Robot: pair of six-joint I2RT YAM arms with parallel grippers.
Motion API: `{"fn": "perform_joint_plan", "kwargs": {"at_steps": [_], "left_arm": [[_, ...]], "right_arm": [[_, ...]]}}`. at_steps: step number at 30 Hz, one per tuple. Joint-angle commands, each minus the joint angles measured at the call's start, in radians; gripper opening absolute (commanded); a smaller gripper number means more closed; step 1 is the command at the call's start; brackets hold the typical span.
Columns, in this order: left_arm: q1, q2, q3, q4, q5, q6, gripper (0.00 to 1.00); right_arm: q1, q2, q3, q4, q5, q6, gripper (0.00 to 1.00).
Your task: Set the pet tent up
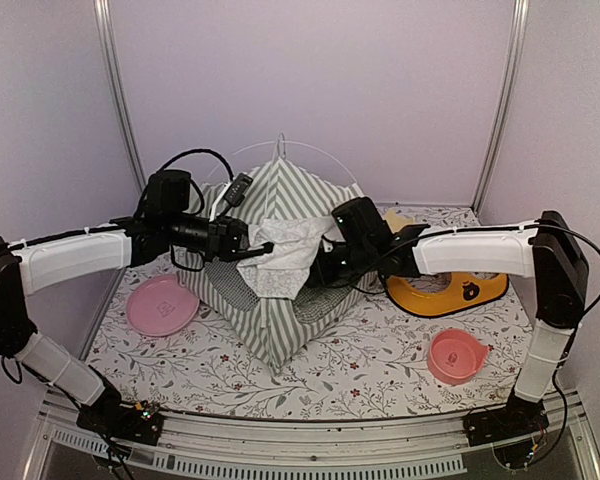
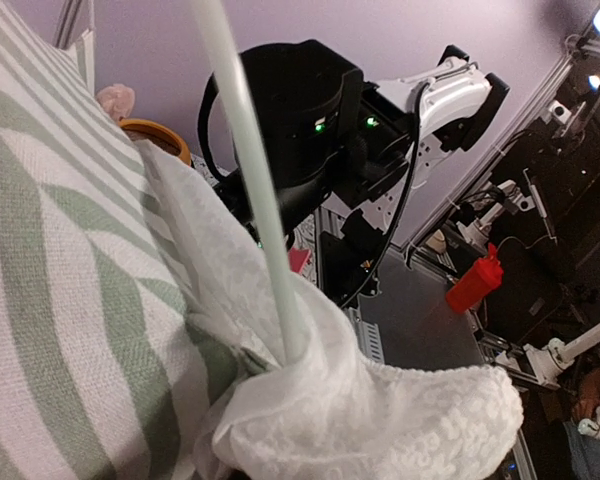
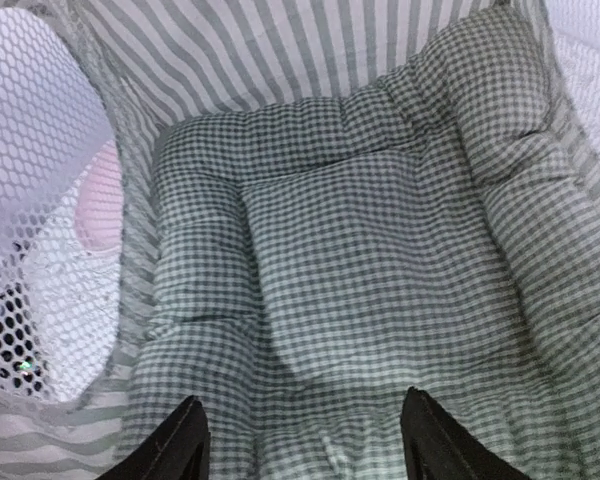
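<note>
The striped pet tent (image 1: 280,325) stands at mid-table, with thin white poles crossing at its peak. My left gripper (image 1: 252,248) is shut on the white lace curtain (image 1: 285,250) and holds it up off the doorway. In the left wrist view the lace curtain (image 2: 400,410) covers my fingers, beside a white pole (image 2: 255,190) and striped fabric (image 2: 70,300). My right gripper (image 1: 320,272) reaches into the doorway from the right. It stands open (image 3: 302,440) just above the green-checked cushion (image 3: 360,250) on the tent floor, with nothing between its fingers.
A pink plate (image 1: 163,305) lies left of the tent and a pink bowl (image 1: 457,355) lies front right. A yellow dish (image 1: 445,290) sits under my right arm. A mesh window (image 3: 40,200) is in the tent's left wall. Walls enclose the floral-covered table (image 1: 380,375).
</note>
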Motion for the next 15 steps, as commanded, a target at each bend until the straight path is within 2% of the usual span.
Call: {"fn": "perform_joint_plan", "kwargs": {"at_steps": [1,3,6,15], "left_arm": [[0.009,0.003,-0.002,-0.020,-0.062,0.038,0.00],[0.009,0.006,0.007,-0.017,-0.056,0.037,0.00],[0.008,0.011,0.027,-0.016,-0.039,0.039,0.00],[-0.018,0.042,0.117,-0.079,-0.043,0.080,0.00]], "right_arm": [[0.035,-0.033,-0.081,0.139,-0.256,0.005,0.56],[0.035,-0.044,-0.128,0.201,-0.330,0.039,0.42],[0.033,-0.062,-0.208,0.285,-0.407,0.089,0.27],[0.034,-0.067,-0.306,0.438,-0.612,0.139,0.24]]}}
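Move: The cushion's near corner, inside the tent, lies about 13 cm back from the right hand, some 10 cm to its left and 11 cm below. The cushion's middle is 11 cm left, about level fore and aft, 12 cm down. The lace curtain hangs 9 cm left and 7 cm above the right hand, straight across; the tent's near corner is 20 cm back, 12 cm left. From the left hand, the cushion's near corner lies 6 cm back, 8 cm right, 22 cm down. Draw the open right gripper back about 9 cm inside the tent towards the cushion's near corner, sinking some 3 cm on the way, and swing the wrist counter-clockwise about 20 degrees while closing the fingers to a narrow gap. Keep the left gripper's pinch on the lace curtain, holding it aside. ##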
